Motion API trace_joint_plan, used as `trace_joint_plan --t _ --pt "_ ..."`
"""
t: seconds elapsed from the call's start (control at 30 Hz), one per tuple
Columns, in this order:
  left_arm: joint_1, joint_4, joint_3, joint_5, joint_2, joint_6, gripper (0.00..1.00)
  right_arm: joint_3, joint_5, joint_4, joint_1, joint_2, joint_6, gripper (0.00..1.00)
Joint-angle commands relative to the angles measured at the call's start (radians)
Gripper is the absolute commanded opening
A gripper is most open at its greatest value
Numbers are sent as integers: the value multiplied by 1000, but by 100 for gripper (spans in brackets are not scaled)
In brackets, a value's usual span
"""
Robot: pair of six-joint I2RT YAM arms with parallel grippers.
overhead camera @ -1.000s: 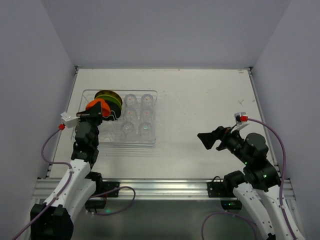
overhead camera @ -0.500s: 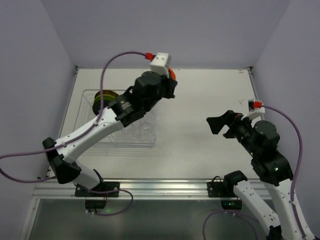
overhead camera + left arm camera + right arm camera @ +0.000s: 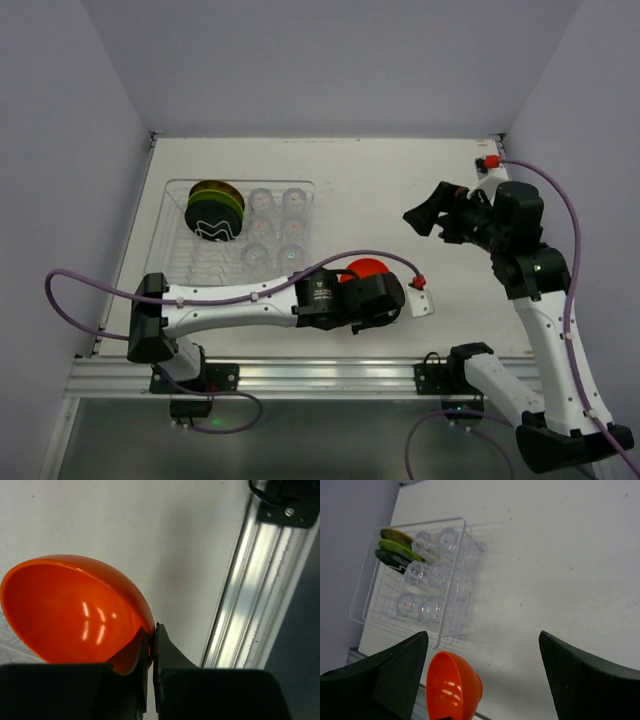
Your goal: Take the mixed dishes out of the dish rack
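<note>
My left gripper (image 3: 372,292) is shut on the rim of the small glossy orange bowl (image 3: 366,271), held tilted well above the table near the front rail, right of the dish rack (image 3: 176,268). In the left wrist view the fingertips (image 3: 159,636) pinch the bowl (image 3: 75,610) at its edge. The clear rack holds upright plates (image 3: 214,211), black and lime-green, and several clear glasses (image 3: 277,229). My right gripper (image 3: 432,216) hangs open and empty high over the right side. Its wrist view shows the rack (image 3: 454,611), the plates (image 3: 395,547), the glasses (image 3: 428,573) and the bowl (image 3: 454,687) below.
An aluminium rail (image 3: 330,375) runs along the table's near edge, close to the bowl; it also fills the right of the left wrist view as the rail (image 3: 250,605). Purple cables trail from both arms. Grey walls enclose the table on three sides.
The left arm has carried the orange bowl out of the rack, up over the back of the table, then down to the front middle. The right arm has risen and moved back.
</note>
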Motion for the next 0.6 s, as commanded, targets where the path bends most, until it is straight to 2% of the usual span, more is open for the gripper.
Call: trace_joint_plan --t 0.0,0.07,0.23,0.4,0.47,0.5,0.57 --pt "-37 -23 -35 75 -66 141 0 -34 -155 -27 29 21 -44 92" --pt "-42 -37 -55 66 -49 163 0 -36 -150 -56 84 51 -79 88" --pt "-53 -65 -94 29 -37 206 0 -36 4 -175 282 131 -162 82" --pt "-54 -52 -103 116 -71 227 0 -62 64 -237 428 215 -201 64" --pt "-54 -49 -101 134 -80 233 0 -63 93 -249 453 237 -201 55" --pt "-54 -49 -101 144 -82 237 0 -66 101 -244 473 248 -198 46" --pt "-54 -51 -101 139 -77 237 0 -63 121 -238 483 254 -191 38"
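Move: Back, left and below the right hand hangs the orange bowl, still in the left gripper: roughly 9 cm back, 10 cm left and 12 cm down. The dish rack's middle stands some 42 cm to the right hand's left and 6 cm farther out, about 21 cm lower; its nearest clear glass is about 28 cm left and 1 cm ahead. From the left hand, pinching the near rim, the bowl's middle is about 5 cm ahead and 1 cm left. Swooping down about 13 cm, left some 9 and back 6 or so, the right hand comes to the bowl's far rim, turning about 30 degrees counter-clockwise and tipping down while its wide-open fingers close to under half. Its fingers straddle the rim without visibly pinching. The left hand keeps its pinch, draws the bowl back and down a few centimetres and slightly left, and turns about 15 degrees clockwise. ##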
